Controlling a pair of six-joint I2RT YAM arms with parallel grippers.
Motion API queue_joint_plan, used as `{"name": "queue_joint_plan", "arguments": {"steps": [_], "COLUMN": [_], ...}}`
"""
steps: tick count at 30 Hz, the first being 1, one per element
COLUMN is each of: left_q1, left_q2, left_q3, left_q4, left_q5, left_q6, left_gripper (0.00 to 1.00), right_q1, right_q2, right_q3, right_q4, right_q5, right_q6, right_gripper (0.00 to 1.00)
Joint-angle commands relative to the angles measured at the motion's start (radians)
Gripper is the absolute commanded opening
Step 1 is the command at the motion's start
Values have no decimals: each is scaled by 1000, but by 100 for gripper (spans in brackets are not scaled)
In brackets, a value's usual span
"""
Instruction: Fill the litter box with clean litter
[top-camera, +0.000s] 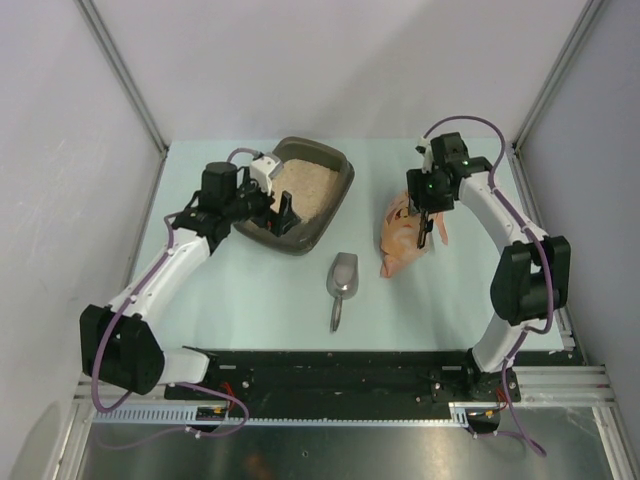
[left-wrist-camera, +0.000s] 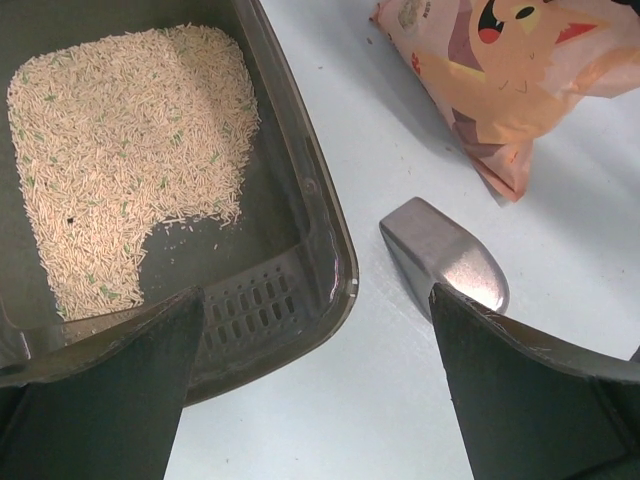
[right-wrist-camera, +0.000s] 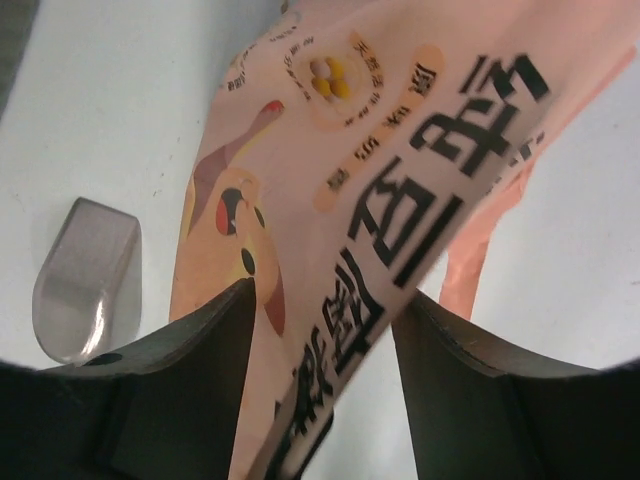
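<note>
The dark grey-brown litter box (top-camera: 335, 195) sits at the back of the table, with pale beige clean litter (top-camera: 305, 188) spread over part of its floor. My left gripper (top-camera: 278, 215) hovers over the box's near corner, open and empty. In the left wrist view its gripper (left-wrist-camera: 315, 295) spans the litter box rim (left-wrist-camera: 320, 200), and the clean litter (left-wrist-camera: 120, 150) lies beyond. My right gripper (top-camera: 428, 232) reaches down onto the pink cat bag (top-camera: 400, 240). In the right wrist view, the gripper (right-wrist-camera: 325, 290) is open and straddles a raised fold of the bag (right-wrist-camera: 400, 150).
A grey metal scoop (top-camera: 342, 278) lies between box and bag, handle toward the arm bases. The scoop (left-wrist-camera: 445, 260) lies right of the box corner, with the bag (left-wrist-camera: 510, 70) beyond it. The scoop (right-wrist-camera: 85, 275) lies left of the bag. Grey walls enclose the table.
</note>
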Motion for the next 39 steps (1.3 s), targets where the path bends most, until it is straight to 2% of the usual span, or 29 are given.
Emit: {"name": "queue_joint_plan", "arguments": {"steps": [1,2,4,5,6,8,9,11,17,23,31,39], "left_q1": [-6,-6,-7,-6,-6,-6,-6,-6,-7,-9,-26,-49], "left_q2": [-31,-29,-25,-20,-19,-15,-15,-14,-2,11,14,21], "left_q3": [-17,-17,-16,-14,-13,-10,-10,-13,-11,-8,-10,2], "left_q4": [16,16,16,16,16,16,16,16,15,16,14,0], "left_q5": [38,40,47,49,52,56,58,56,67,78,115,144], "left_q6": [40,40,38,35,35,33,33,33,24,20,38,69], "left_gripper": [100,100,100,100,100,100,100,100,100,100,100,100], "right_q1": [28,41,48,53,59,71,88,99,143,187,196,214], "right_q2": [35,40,50,52,49,38,23,1,-75,-141,-213,-201], "right_q3": [78,80,80,77,77,69,65,49,6,9,6,-1], "right_q4": [30,36,36,39,37,31,30,24,-67,-197,-213,-69], "right_q5": [-24,-24,-42,-59,-105,-133,-136,-156,-306,-360,-268,-240], "right_q6": [16,10,-28,-31,-69,-148,-174,-249,-473,-721,-1117,-1194], "right_gripper": [59,58,46,39,27,17,7,0,0,0,0,0]}}
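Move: The litter bag stands right under and between the open right fingers, its middle about 6 cm back, 2 cm left and 6 cm below. The scoop lies some 18 cm back and 17 cm left of the right hand, and the litter box about 29 cm left and 2 cm ahead, both lower. From the left hand the bag is roughly 28 cm right and 4 cm back, well below. Right fingers pinch the bag, then swing it left, then back about 10 cm, turning some 70 degrees counter-clockwise. ##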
